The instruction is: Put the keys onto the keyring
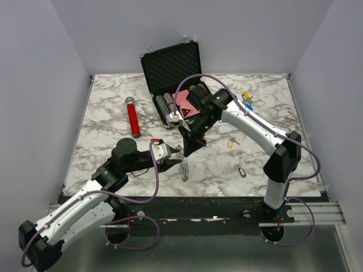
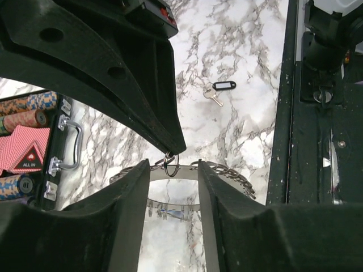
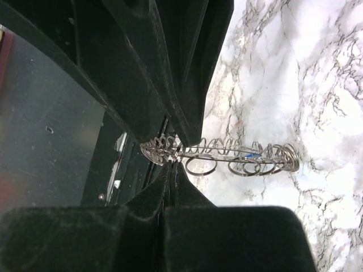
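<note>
The keyring is a large silver ring fringed with small rings, held up on edge well above the table at front centre. My right gripper reaches down onto its top rim and is shut on one small ring there. My left gripper stands open, its fingers either side of that small ring without pinching it. Loose keys lie to the right: a yellow-tagged one, a black-tagged one, and a yellow and a blue one at the back. A blue tag shows inside the keyring.
An open black case with poker chips and red cards stands at the back centre, its handle facing the keyring. A red cylinder lies left of it. The table's front edge runs below the grippers.
</note>
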Controlling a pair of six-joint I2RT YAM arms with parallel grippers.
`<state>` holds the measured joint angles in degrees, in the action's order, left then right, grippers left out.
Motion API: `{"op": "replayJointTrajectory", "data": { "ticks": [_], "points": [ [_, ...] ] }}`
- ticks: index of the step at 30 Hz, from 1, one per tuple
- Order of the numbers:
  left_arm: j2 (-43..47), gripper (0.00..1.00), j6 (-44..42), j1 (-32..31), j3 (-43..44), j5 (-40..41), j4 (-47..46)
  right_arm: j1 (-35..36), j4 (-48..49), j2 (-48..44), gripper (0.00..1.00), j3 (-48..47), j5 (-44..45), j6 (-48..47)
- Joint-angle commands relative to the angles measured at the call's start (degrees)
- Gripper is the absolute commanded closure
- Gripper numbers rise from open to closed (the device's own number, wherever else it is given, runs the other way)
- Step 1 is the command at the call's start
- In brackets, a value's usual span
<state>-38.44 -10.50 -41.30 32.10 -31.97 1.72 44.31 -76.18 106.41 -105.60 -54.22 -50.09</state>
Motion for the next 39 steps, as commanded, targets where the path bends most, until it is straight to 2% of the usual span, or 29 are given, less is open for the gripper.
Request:
{"op": "replayJointTrajectory", "data": {
  "ticks": [1, 14, 18, 19, 21, 26, 28, 31, 33, 39],
  "points": [
    [-1.99, 0.56, -2.95, 0.08, 2.35, -1.35, 1.54, 0.33, -5.12, 0.11, 0.99, -1.98, 1.04, 1.39],
    [-4.89, 0.74, -2.94, -0.71, 3.23, -1.26, 0.92, 0.42, -5.2, 0.46, 0.99, -2.15, 0.34, 1.39],
    [-5.86, 0.76, -3.38, -0.98, 3.41, -1.61, 1.18, 0.42, -5.12, 0.38, 0.99, -1.98, 0.34, 1.39],
    [-6.04, 0.79, -3.47, -1.06, 3.5, -1.78, 1.27, 0.33, -5.12, 0.38, 0.99, -1.89, 0.34, 1.48],
    [-6.21, 1.0, -3.73, -1.15, 3.67, -1.7, 1.53, 0.33, -5.12, 0.38, 1.0, -1.89, 0.16, 1.39],
    [-5.51, 1.0, -3.65, -1.15, 3.5, -0.91, 1.63, 0.42, -5.03, 0.29, 0.99, -1.8, 0.08, 1.48],
    [-4.46, 1.0, -1.81, -1.15, 2.28, 0.67, 0.14, 0.33, -3.98, 0.03, 0.94, -1.71, -0.01, 2.7],
    [-1.04, 1.0, 3.71, -1.07, -1.76, 4.09, -6.0, 0.42, -3.36, -0.59, 0.7, -1.54, -0.36, 3.15],
    [1.51, 1.0, 8.45, -0.89, -5.36, 5.59, -11.62, 0.33, -3.36, -1.2, 0.6, -1.45, -0.8, 2.8],
    [7.32, 1.0, 25.86, -0.27, -16.61, 9.2, -31.12, -0.19, -2.66, -1.82, 0.57, -1.19, -3.78, 0.96]
  ]
}}
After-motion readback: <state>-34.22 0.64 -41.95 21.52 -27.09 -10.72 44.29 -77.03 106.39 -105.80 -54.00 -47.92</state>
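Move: The keyring hangs from the right hand, its small top loop pinched right at that hand's fingertips. From the open left hand the loop is about 1 cm ahead, 1 cm to the right and 2 cm below, and the keyring's body hangs with its middle some 7 cm under the loop. On the table, roughly 20 cm below the left hand, the black tag lies about 3 cm ahead and 24 cm right, and the yellow key about 16 cm ahead and 21 cm right. The left fingers shut on the keyring's small top loop and pinch it while the hand eases about 2 cm down and slightly forward and right. The right hand holds still, then opens its fingers to a bit under half and lets go of the loop. The left, fingers kept shut, then draws about 1 cm left and back, its fingertips tipping up some 10 degrees. ##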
